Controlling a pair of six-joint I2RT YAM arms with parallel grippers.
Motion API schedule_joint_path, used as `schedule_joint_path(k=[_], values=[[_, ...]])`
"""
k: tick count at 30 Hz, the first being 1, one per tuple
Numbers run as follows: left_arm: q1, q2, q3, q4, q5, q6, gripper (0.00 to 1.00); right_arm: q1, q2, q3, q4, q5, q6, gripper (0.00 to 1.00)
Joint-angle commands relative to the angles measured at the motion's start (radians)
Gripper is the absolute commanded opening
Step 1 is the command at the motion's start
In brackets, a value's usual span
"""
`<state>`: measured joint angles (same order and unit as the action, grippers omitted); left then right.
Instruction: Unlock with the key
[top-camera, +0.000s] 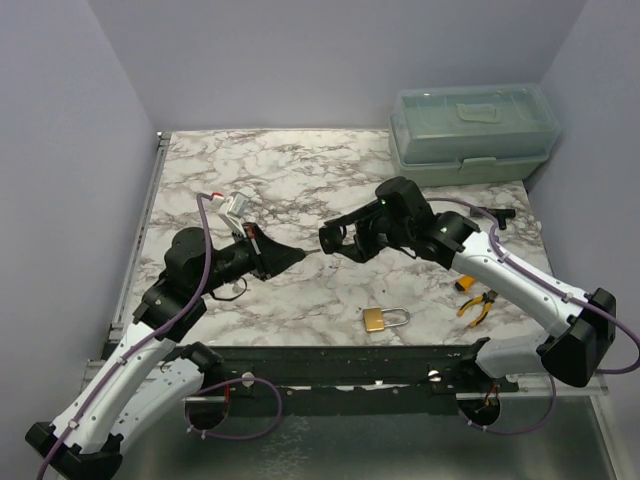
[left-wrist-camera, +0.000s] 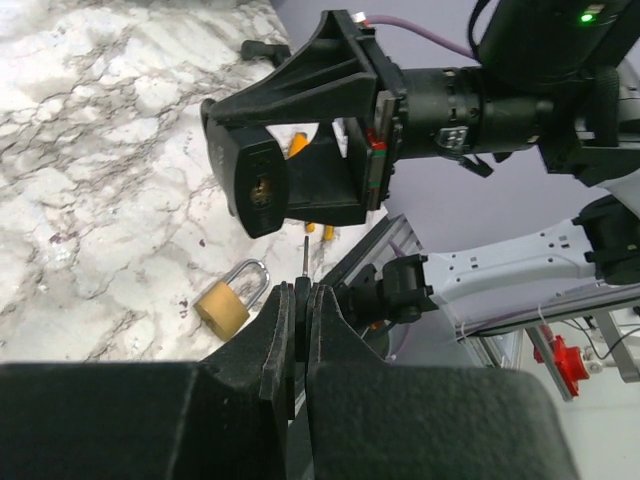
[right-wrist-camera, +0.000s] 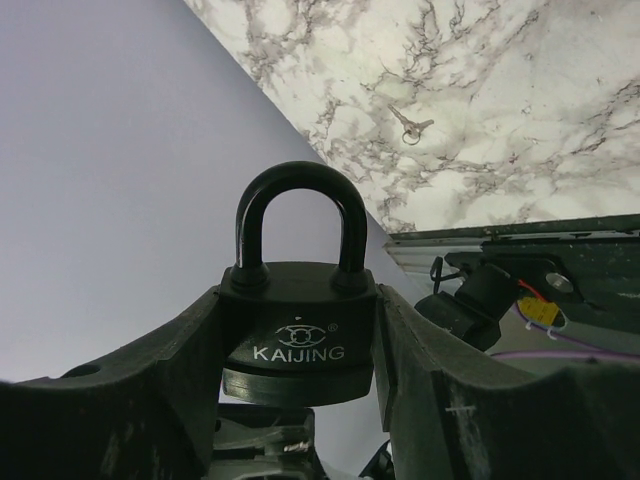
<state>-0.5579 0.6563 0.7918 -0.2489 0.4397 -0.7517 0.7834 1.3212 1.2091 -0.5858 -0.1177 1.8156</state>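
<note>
My right gripper (top-camera: 332, 240) is shut on a black padlock (right-wrist-camera: 300, 320) marked KAIJING, gripping its body by both sides with the shackle (right-wrist-camera: 297, 215) closed. In the left wrist view the same padlock (left-wrist-camera: 255, 185) hangs in the air with its keyhole facing my left gripper. My left gripper (left-wrist-camera: 300, 292) is shut on a key (left-wrist-camera: 304, 252). Only the thin blade shows beyond the fingertips. Its tip sits a short way below and to the right of the keyhole, not touching it. The two grippers face each other above the middle of the table (top-camera: 300, 180).
A brass padlock (top-camera: 385, 319) lies near the front edge. Orange-handled pliers (top-camera: 478, 305) lie at the right, and a green toolbox (top-camera: 470, 135) stands at the back right. A loose key (right-wrist-camera: 410, 127) rests on the marble. A white connector sits on my left gripper.
</note>
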Motion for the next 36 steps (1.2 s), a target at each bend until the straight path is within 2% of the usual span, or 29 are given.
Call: schedule_joint_path(k=[1,19,36], values=[[0.005,-0.029,-0.057,0.014,-0.062,-0.008,0.0,-0.006,0.004,0.009,0.027,-0.058,0.042,0.0],[0.004,-0.038,-0.131,0.043,-0.119,-0.042,0.0,-0.004,0.073,-0.006,0.007,-0.077,0.045,0.0],[0.003,0.022,-0.167,0.142,-0.132,-0.081,0.0,-0.004,0.103,0.001,-0.006,-0.076,0.054,0.0]])
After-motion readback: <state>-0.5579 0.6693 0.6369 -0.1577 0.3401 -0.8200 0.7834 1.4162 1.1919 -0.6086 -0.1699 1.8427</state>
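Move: The left fingers hold the key, and the black padlock in the right gripper, keyhole facing it, lies about 5 cm ahead and 6 cm to the right of the left hand, roughly level with it. From the right hand the key is some 4 cm back and 4 cm to the left, at about its own height. The brass padlock lies on the table some 19 cm right of the left hand, 3 cm nearer the base and about 22 cm below. Both hands sink together by about 5 cm, the left easing forward some 2 cm as it goes, so that the key's tip closes in on the keyhole end of the black padlock from its left and near side. The left wrist tips its fingers down and turns slightly counter-clockwise while the right wrist tips about 8 degrees, both grips holding, and the key ends right at the lock's face beside the keyhole, though touch can't be made out. ##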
